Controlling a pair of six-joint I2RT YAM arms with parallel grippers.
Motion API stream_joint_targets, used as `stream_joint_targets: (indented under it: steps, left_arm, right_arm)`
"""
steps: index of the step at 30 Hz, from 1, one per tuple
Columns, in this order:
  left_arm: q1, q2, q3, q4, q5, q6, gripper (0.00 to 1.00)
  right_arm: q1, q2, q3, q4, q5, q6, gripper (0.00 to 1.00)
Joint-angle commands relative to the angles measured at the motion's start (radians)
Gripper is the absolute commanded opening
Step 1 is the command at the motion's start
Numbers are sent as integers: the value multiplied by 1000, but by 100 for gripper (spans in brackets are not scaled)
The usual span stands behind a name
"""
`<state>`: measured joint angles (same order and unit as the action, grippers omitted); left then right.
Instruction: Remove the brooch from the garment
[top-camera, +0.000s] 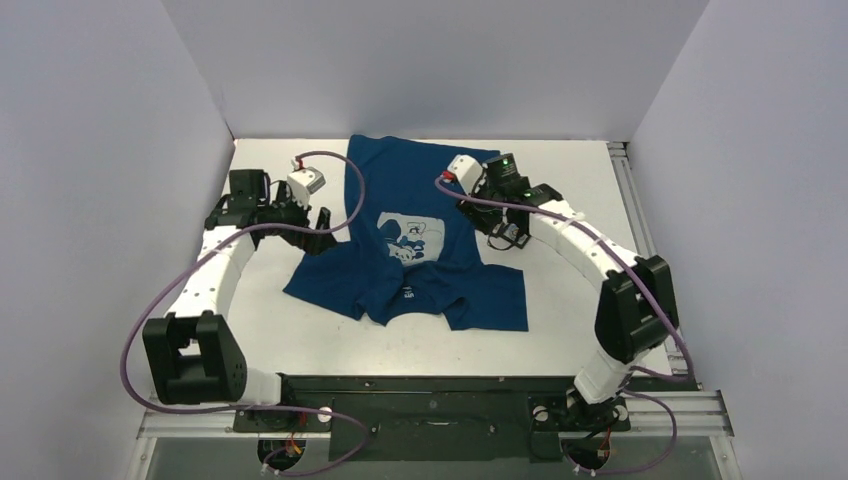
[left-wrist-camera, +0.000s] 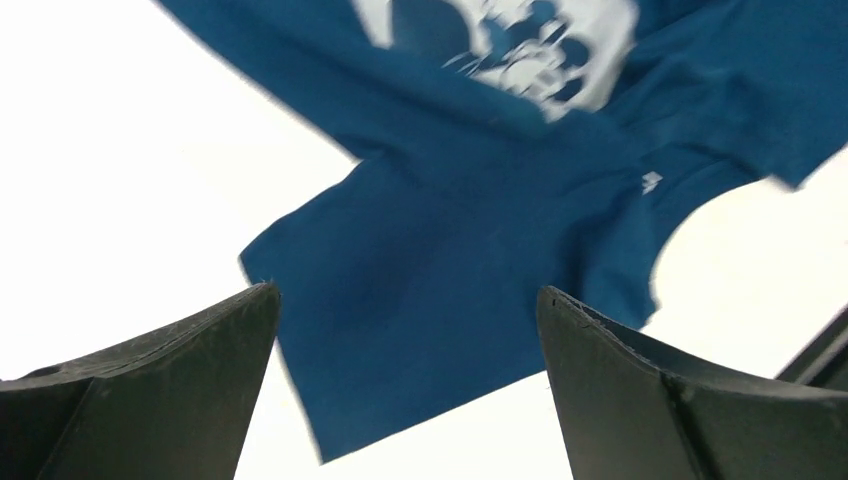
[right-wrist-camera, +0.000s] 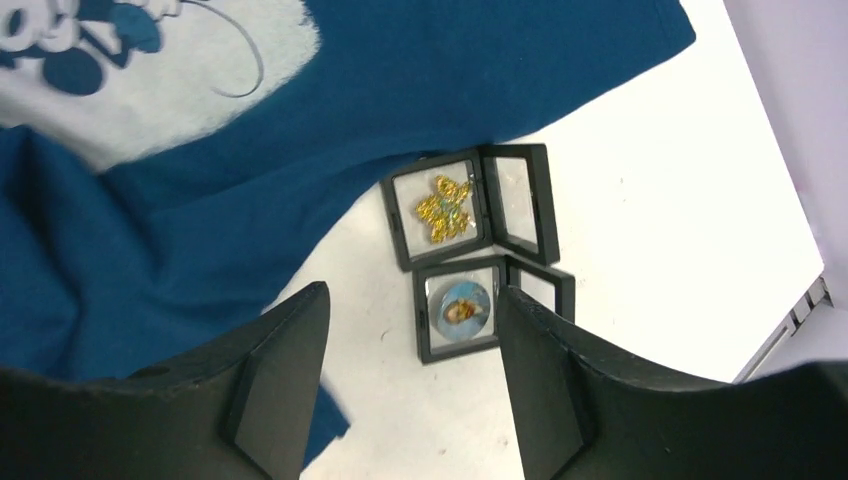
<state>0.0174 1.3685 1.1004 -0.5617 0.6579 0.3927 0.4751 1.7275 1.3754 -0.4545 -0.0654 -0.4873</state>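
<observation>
The garment (top-camera: 410, 180), a dark blue T-shirt with a pale mouse print (top-camera: 410, 237), lies rumpled in the middle of the white table. Beside its edge two open black cases lie on the table. The upper one holds a gold brooch (right-wrist-camera: 445, 207) and the lower one holds a round blue brooch (right-wrist-camera: 463, 308). Which of them is the task's brooch I cannot tell. My right gripper (right-wrist-camera: 410, 295) hovers open just above the lower case, with nothing between its fingers. My left gripper (left-wrist-camera: 405, 300) is wide open and empty, over the shirt's left sleeve (left-wrist-camera: 400, 330).
White walls close in the table (top-camera: 560, 180) on three sides. A metal rail (top-camera: 625, 190) runs along its right edge. Purple cables loop off both arms above the shirt.
</observation>
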Motion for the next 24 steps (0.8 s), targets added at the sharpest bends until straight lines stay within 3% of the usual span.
stream_joint_targets:
  steps: [1, 8, 15, 24]
  left_arm:
    - [39, 97, 100, -207, -121, 288, 97]
    - [-4, 262, 126, -157, -270, 341, 80]
    - [-114, 396, 90, -26, -432, 345, 74]
    - [-62, 502, 66, 3, -527, 420, 65]
  right_arm:
    - [-14, -103, -61, -156, -121, 4, 58]
    - [-18, -114, -177, -220, -115, -68, 58]
    - [-1, -42, -230, -189, -83, -95, 55]
    - [8, 16, -305, -185, -46, -132, 54]
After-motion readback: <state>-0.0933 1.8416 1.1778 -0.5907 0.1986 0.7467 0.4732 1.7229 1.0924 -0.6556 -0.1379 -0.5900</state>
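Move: Beneath the left hand lies the left sleeve near its hem, some 17 cm below, about 4 cm left and 1 cm ahead; the cartoon print is 8 cm ahead and 15 cm right, at the same depth. For the right hand, the right sleeve near its hem lies about 12 cm back, 5 cm right and 13 cm below; at similar depth, the star brooch is 5 cm ahead and 3 cm right, the round brooch 2 cm ahead and 8 cm right. Leaving the brooch boxes, the right hand draws back about 12 cm, rising briefly before sinking past its starting height to the right sleeve, fingers still half open and tipping steeper. The left hand drops about 16 cm and drifts left onto the left sleeve, its fingers swinging to point almost straight down and closing partway; touch on the cloth can't be seen for sure. ##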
